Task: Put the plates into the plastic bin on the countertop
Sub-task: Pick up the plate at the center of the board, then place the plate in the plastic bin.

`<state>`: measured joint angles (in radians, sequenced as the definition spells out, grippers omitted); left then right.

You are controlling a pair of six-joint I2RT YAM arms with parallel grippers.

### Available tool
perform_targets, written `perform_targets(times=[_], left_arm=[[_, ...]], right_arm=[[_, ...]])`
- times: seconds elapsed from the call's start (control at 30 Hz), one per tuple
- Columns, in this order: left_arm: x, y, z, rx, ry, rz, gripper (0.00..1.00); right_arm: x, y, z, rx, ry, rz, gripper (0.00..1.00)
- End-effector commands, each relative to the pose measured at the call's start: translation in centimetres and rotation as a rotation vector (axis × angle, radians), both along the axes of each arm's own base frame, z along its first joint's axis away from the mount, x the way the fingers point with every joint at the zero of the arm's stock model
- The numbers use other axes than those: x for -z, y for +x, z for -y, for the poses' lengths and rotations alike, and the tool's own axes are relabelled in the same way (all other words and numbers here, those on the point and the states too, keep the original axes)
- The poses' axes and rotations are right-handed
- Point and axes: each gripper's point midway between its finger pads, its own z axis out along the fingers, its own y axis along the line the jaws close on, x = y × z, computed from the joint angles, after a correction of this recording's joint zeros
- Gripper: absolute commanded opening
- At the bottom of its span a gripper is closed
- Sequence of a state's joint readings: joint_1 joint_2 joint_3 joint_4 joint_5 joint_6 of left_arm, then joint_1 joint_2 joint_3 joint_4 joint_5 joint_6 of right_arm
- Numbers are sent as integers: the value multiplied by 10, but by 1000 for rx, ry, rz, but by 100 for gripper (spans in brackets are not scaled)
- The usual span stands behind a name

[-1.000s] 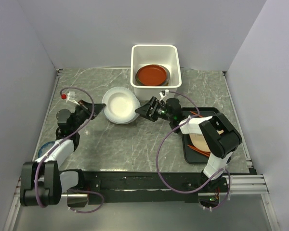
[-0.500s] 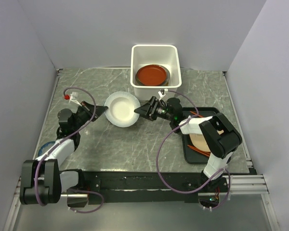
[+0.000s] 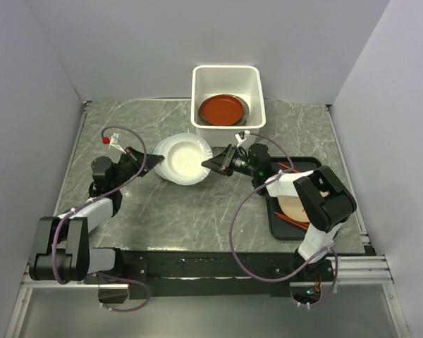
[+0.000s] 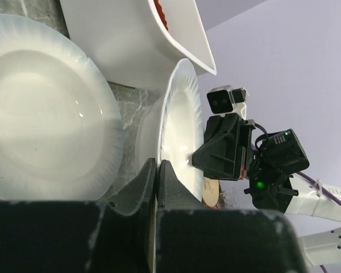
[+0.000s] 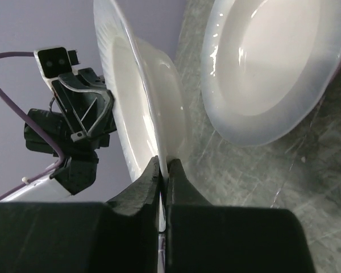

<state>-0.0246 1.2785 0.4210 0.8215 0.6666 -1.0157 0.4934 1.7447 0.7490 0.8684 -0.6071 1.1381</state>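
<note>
A white plate (image 3: 185, 160) hangs tilted above the countertop (image 3: 169, 218), held at two opposite edges. My left gripper (image 3: 150, 160) is shut on its left rim (image 4: 179, 125). My right gripper (image 3: 209, 165) is shut on its right rim (image 5: 136, 102). A second white plate (image 4: 45, 114) lies flat on the countertop just beneath and behind it, and shows in the right wrist view too (image 5: 273, 62). The plastic bin (image 3: 225, 69) stands behind, holding a red-brown plate (image 3: 223, 109) on top of a grey one.
A black tray (image 3: 282, 225) sits at the right, holding a tan plate (image 3: 292, 206) partly hidden by my right arm. Grey walls close in the countertop on the left, back and right.
My left gripper carried the white plate slightly to the right, still over the lower plate. My right gripper, open before, has shut on the plate's right rim.
</note>
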Motion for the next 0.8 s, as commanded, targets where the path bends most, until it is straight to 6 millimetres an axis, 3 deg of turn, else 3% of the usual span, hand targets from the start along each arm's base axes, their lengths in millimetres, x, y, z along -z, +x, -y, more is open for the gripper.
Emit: perform_targets(times=[0.0, 0.07, 0.13, 0.17, 0.2, 0.27, 0.6, 0.77], left_arm=[[-40, -12, 20, 111, -1, 156, 2], [-36, -12, 19, 97, 10, 147, 9], [-31, -11, 15, 69, 33, 129, 63], [-31, -10, 13, 57, 44, 127, 77], [-26, -10, 11, 48, 75, 111, 86], [-23, -4, 4, -1, 126, 112, 95], [-15, 4, -21, -159, 227, 42, 99], [-3, 9, -29, -212, 227, -8, 99]], right_arm=[[-25, -17, -4, -48, 41, 87, 0], [-27, -17, -3, -37, 41, 92, 0], [-30, -18, -2, -32, 35, 102, 0], [-30, -18, -1, -28, 31, 101, 0], [-34, -18, 0, -26, 36, 109, 0], [-36, -18, 0, -25, 33, 110, 0], [-61, -13, -1, -29, 28, 168, 0], [-64, -15, 9, -13, 29, 174, 0]])
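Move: Both hands hold the upper white plate by opposite edges: its middle lies about 9 cm right and 1 cm ahead of the left hand, 8 cm left and 1 cm ahead of the right. The plate stack lies some 12 cm below the right hand, 10 cm left and 2 cm ahead. From the right hand the bin's middle stands about 20 cm ahead, 7 cm right and 7 cm lower. The left fingers open wide, releasing the plate's edge, while the right, still pinching, draws back about 2 cm. ##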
